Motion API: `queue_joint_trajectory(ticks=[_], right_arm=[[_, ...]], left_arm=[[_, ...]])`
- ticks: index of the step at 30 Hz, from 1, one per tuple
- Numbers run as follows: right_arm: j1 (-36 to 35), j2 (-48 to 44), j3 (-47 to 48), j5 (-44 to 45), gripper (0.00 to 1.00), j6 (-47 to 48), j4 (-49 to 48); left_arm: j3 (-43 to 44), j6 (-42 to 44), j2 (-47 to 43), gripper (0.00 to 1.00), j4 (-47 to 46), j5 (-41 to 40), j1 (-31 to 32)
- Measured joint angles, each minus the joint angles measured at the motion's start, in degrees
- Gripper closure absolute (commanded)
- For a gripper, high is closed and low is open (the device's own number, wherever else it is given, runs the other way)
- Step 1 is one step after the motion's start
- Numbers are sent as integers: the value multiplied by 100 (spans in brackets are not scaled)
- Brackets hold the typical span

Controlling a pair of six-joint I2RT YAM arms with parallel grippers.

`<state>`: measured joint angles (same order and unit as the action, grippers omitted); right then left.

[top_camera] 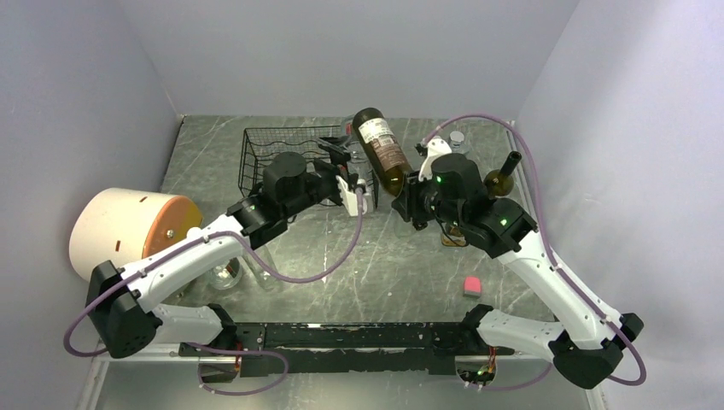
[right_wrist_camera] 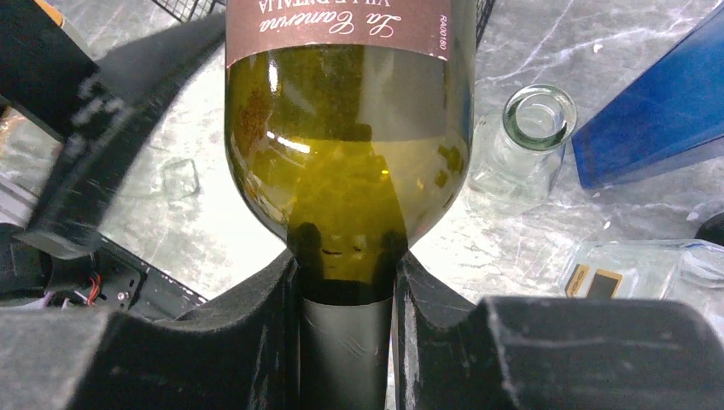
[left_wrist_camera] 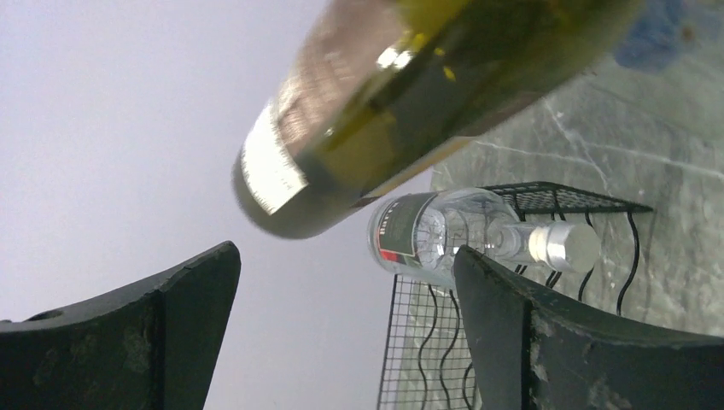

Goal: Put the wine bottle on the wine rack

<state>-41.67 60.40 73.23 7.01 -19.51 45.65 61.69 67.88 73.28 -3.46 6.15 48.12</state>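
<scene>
The wine bottle (top_camera: 381, 145), olive-green glass with a brown label, hangs tilted above the table just right of the wine rack (top_camera: 273, 147), base toward the back wall. My right gripper (top_camera: 410, 200) is shut on its foil-wrapped neck (right_wrist_camera: 346, 342), and the bottle's shoulder (right_wrist_camera: 346, 171) fills the right wrist view. My left gripper (top_camera: 346, 176) stands open beside the bottle's body, touching nothing. In the left wrist view its fingers (left_wrist_camera: 346, 256) are spread wide under the bottle (left_wrist_camera: 401, 102). The black wire rack (left_wrist_camera: 546, 201) carries a clear bottle (left_wrist_camera: 452, 235) lying on top.
A white cylinder with an orange end (top_camera: 128, 226) lies at the left. A dark bottle (top_camera: 504, 175) stands behind the right arm. A pink cube (top_camera: 472, 286) sits near the front. A small glass jar (right_wrist_camera: 525, 141) and a blue object (right_wrist_camera: 657, 120) lie below the right wrist.
</scene>
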Motion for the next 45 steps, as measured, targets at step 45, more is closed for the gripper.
queue_joint_trajectory(ticks=[45], right_arm=[[-1665, 313, -3126, -369, 100, 584, -1711]], left_arm=[[44, -8476, -1950, 1, 894, -1510, 0]])
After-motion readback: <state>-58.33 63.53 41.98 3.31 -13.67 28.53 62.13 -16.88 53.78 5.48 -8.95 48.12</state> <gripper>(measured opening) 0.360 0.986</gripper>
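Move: Off to the right of the wine rack, the right hand already holds the wine bottle by its neck; the rack's middle is about 16 cm ahead of that hand, 24 cm to its left and 21 cm below. The vodka bottle on the rack is some 17 cm ahead and 12 cm left, the clear carafe 7 cm ahead and 3 cm right. From the empty, open left hand, the rack's middle is roughly 8 cm ahead, 10 cm left and 24 cm down. Keeping its pinch on the neck, the right hand lowers the wine bottle about 19 cm, mostly in the second half, over the bare table in front of the rack, after drawing back some 10 cm and edging left; it turns counter-clockwise, easing back late, while its fingertips dip. The open left hand rises, then partly sinks, clearing back and left while rolling some 85 degrees about its fingers. ##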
